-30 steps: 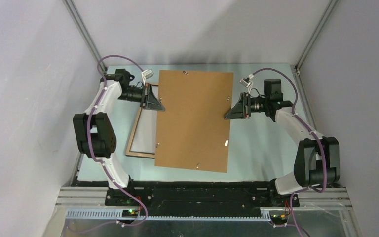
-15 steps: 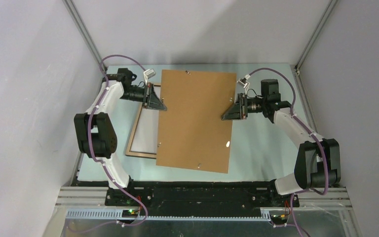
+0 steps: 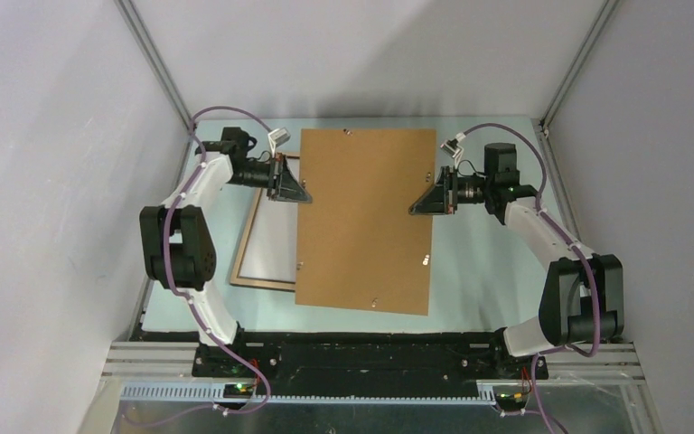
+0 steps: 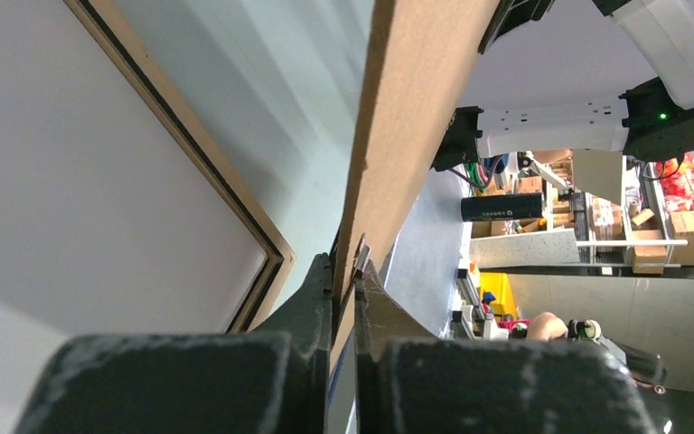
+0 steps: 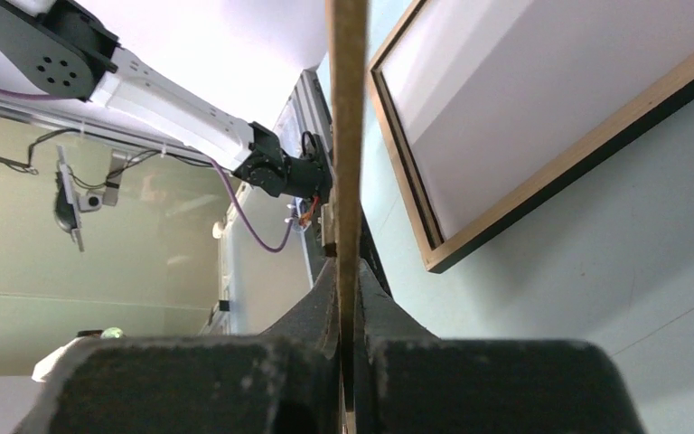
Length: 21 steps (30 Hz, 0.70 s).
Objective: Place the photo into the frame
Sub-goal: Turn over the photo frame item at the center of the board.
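A large brown backing board [image 3: 366, 217] hangs over the table between my two grippers. My left gripper [image 3: 303, 194] is shut on its left edge and my right gripper [image 3: 416, 210] on its right edge. In the left wrist view the board [image 4: 416, 108] runs edge-on out of the closed gripper [image 4: 345, 271]. The right wrist view shows the same board [image 5: 347, 117] in that gripper [image 5: 347, 280]. The frame [image 3: 262, 283] lies flat on the left, wood side up, its right part hidden under the board. A plain white sheet [image 3: 276, 240] fills it, apparently the photo's back; no printed side shows.
The pale table [image 3: 488, 262] is walled by grey panels left, right and behind. Both arm bases stand on the black rail [image 3: 370, 357] at the near edge. Small metal tabs [image 3: 426, 260] sit along the board's edges.
My right gripper has closed on the board's right edge. The board and my left gripper have shifted a little to the right, uncovering more of the frame.
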### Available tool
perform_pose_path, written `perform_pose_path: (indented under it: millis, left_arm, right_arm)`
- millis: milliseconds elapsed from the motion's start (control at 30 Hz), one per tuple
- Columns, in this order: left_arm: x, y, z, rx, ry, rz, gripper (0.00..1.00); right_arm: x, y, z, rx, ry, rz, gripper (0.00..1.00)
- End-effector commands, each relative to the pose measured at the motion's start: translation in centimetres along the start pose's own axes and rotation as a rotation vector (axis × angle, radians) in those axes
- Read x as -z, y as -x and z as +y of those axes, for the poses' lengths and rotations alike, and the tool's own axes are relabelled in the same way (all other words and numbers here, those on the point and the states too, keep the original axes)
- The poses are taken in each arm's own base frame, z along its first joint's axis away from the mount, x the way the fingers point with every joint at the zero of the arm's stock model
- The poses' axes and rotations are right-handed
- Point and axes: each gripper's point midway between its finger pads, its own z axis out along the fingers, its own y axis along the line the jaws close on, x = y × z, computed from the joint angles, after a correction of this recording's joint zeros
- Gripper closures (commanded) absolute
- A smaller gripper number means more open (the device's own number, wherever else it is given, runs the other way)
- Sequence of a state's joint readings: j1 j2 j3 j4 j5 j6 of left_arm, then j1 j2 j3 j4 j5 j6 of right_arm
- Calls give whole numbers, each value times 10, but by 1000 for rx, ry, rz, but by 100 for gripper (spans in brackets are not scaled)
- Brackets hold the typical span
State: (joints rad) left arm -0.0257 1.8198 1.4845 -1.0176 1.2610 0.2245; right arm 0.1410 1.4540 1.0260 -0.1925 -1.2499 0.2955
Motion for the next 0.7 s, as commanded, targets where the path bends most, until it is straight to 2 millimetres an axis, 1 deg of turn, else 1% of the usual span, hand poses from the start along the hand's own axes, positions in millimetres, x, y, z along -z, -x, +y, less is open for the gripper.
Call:
perform_pose_path:
  millis: [0, 33, 100, 133, 167, 267, 300, 367, 400, 433, 533, 567, 600, 633, 667]
  left_arm:
    - [4, 0, 16, -20, 155, 9, 86]
    - [4, 0, 17, -22, 161, 8, 83]
    - [5, 1, 20, -19, 181, 9, 67]
    - [6, 3, 22, -23, 193, 7, 64]
    - [6, 3, 23, -18, 200, 7, 57]
    - [11, 8, 29, -23, 238, -1, 45]
    - [15, 10, 32, -18, 253, -10, 39]
    - [18, 13, 34, -14, 266, -18, 34]
    - [24, 16, 36, -10, 278, -34, 33]
    - [33, 18, 42, -1, 305, -53, 31]
    - [55, 24, 49, -7, 383, -94, 28]
    - [66, 24, 58, 1, 442, -108, 28]
    - [73, 25, 60, -2, 473, -118, 27]
    - [86, 25, 71, 11, 548, -127, 26]
    - [93, 25, 77, 18, 593, -132, 26]
  right_arm:
    - [15, 18, 28, 79, 95, -30, 100]
    - [17, 19, 26, 67, 93, -34, 100]
    - [17, 19, 26, 57, 95, -33, 100]
    - [17, 19, 25, 51, 94, -34, 100]
    - [17, 20, 26, 49, 96, -38, 100]
    - [20, 24, 22, 38, 94, -57, 100]
    - [20, 24, 21, 33, 91, -59, 100]
    - [23, 25, 17, 21, 81, -70, 100]
    - [25, 26, 15, 13, 75, -77, 100]
    - [25, 27, 13, 6, 68, -82, 100]
    - [29, 29, 7, -17, 51, -97, 100]
    - [30, 30, 5, -25, 48, -99, 100]
    - [31, 30, 3, -33, 44, -103, 100]
    - [32, 31, 0, -42, 40, -106, 100]
    - [33, 31, -1, -46, 39, -108, 100]
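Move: The brown backing board is held up between both hands, its middle roughly 13 cm to the right of the left hand and 6 cm back, at about its height. From the right hand that middle is some 12 cm to the left and 4 cm back. The wooden frame with its white sheet lies on the table below, its middle about 9 cm ahead of the left hand, 1 cm to its left and 20 cm down. The left fingers open wide and let go of the board's left edge; that hand first sinks, then draws away to the left, about 7 cm in all and 4 cm lower, easing forward while its fingertips dip and swing forward some 20 degrees. The right hand keeps its pinch and takes the board about 3 cm right and 2 cm forward. ##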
